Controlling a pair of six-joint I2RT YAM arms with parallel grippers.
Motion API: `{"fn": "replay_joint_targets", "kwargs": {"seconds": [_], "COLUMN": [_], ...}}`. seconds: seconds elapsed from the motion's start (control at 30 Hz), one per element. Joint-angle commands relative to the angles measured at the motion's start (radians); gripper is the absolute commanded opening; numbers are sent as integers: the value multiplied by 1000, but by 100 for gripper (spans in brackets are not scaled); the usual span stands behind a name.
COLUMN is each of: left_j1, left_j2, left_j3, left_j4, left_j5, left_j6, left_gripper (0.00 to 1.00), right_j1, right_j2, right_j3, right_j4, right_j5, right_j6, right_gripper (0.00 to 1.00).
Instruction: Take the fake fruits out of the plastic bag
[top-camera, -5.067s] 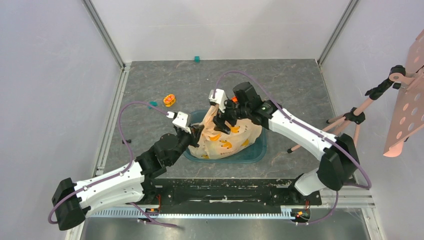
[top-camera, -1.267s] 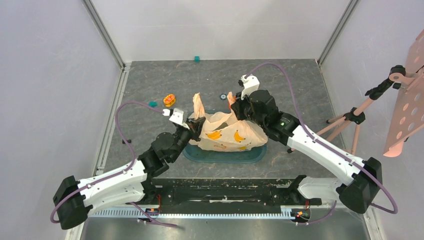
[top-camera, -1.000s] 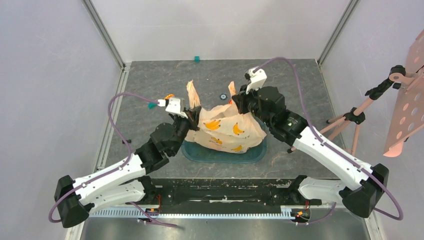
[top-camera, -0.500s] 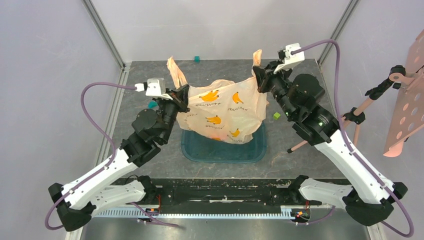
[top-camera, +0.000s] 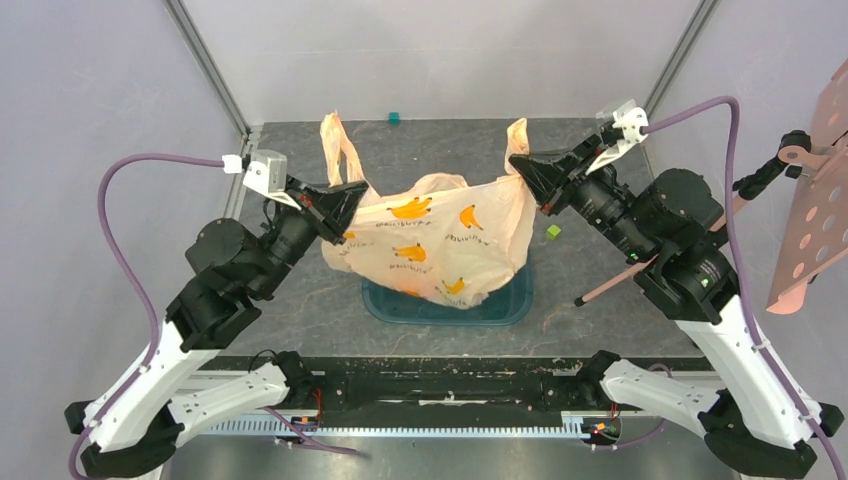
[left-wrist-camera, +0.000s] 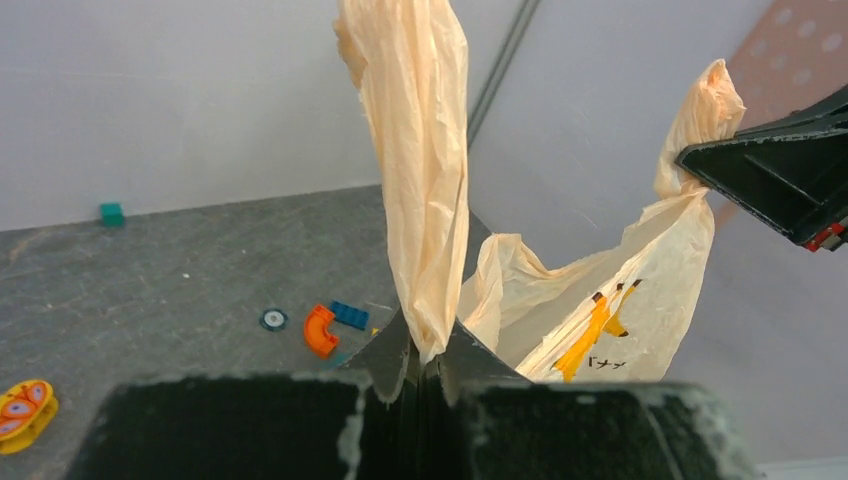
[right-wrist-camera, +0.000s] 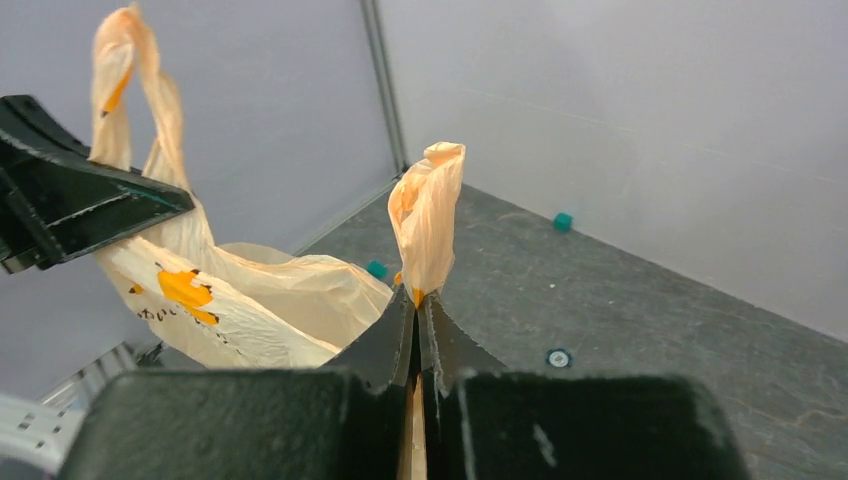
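Note:
The plastic bag (top-camera: 440, 240) is pale peach with orange banana prints. It hangs stretched between my two grippers, above the teal tub (top-camera: 512, 312). My left gripper (top-camera: 355, 192) is shut on the bag's left handle loop (left-wrist-camera: 415, 180), and its jaws pinch the loop's base (left-wrist-camera: 428, 350). My right gripper (top-camera: 520, 165) is shut on the right handle loop (right-wrist-camera: 428, 210), pinching it at the base (right-wrist-camera: 417, 300). The bag's body sags low over the tub. The fake fruits are hidden; none shows in any view.
A small green block (top-camera: 552, 231) lies right of the bag and a teal block (top-camera: 394, 118) at the far wall. An orange curved piece (left-wrist-camera: 320, 330), a blue block (left-wrist-camera: 350, 315), a small disc (left-wrist-camera: 272, 319) and the ring toy (left-wrist-camera: 25, 410) lie on the floor. A tripod (top-camera: 700, 235) stands at right.
Both arms have risen and spread apart, each holding a handle. The bag has lifted out of the tub and stretched wide between them.

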Motion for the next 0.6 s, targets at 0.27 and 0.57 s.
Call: {"fn": "replay_joint_targets", "kwargs": {"seconds": [0.27, 0.57], "left_j1": [19, 20], "left_j2": [-49, -46], "left_j3": [133, -74], "left_j4": [-449, -482], "left_j5": [327, 312], "left_j6": [-214, -263], "left_gripper": [2, 2], "right_j1": [-24, -23], "right_j2": [-41, -28], "right_j3": [32, -181], "right_j4": [-177, -169], "right_j5": [-134, -93], "right_j6": [62, 62], "right_gripper": [0, 0]}}
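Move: Both shut grippers already hold the banana-print bag high up, one handle each. The green tray's middle is about 6 cm ahead of the left hand, 14 cm to its right and 43 cm below; from the right hand it is some 4 cm ahead, 13 cm left and 46 cm below. An orange pipe lies roughly 22 cm ahead and 18 cm right of the left hand; a green block is about 14 cm ahead and 12 cm right of the right hand, both at table level. Back first, then downward ever faster, both hands swing the spread bag towards the robot and sink about 9 cm; the left draws back some 6 cm, the right only 2 to 3. The left fingers tip down and turn clockwise, the right ones tip down less and turn slightly counter-clockwise, while the hands draw a little together, still pinching their handles. ##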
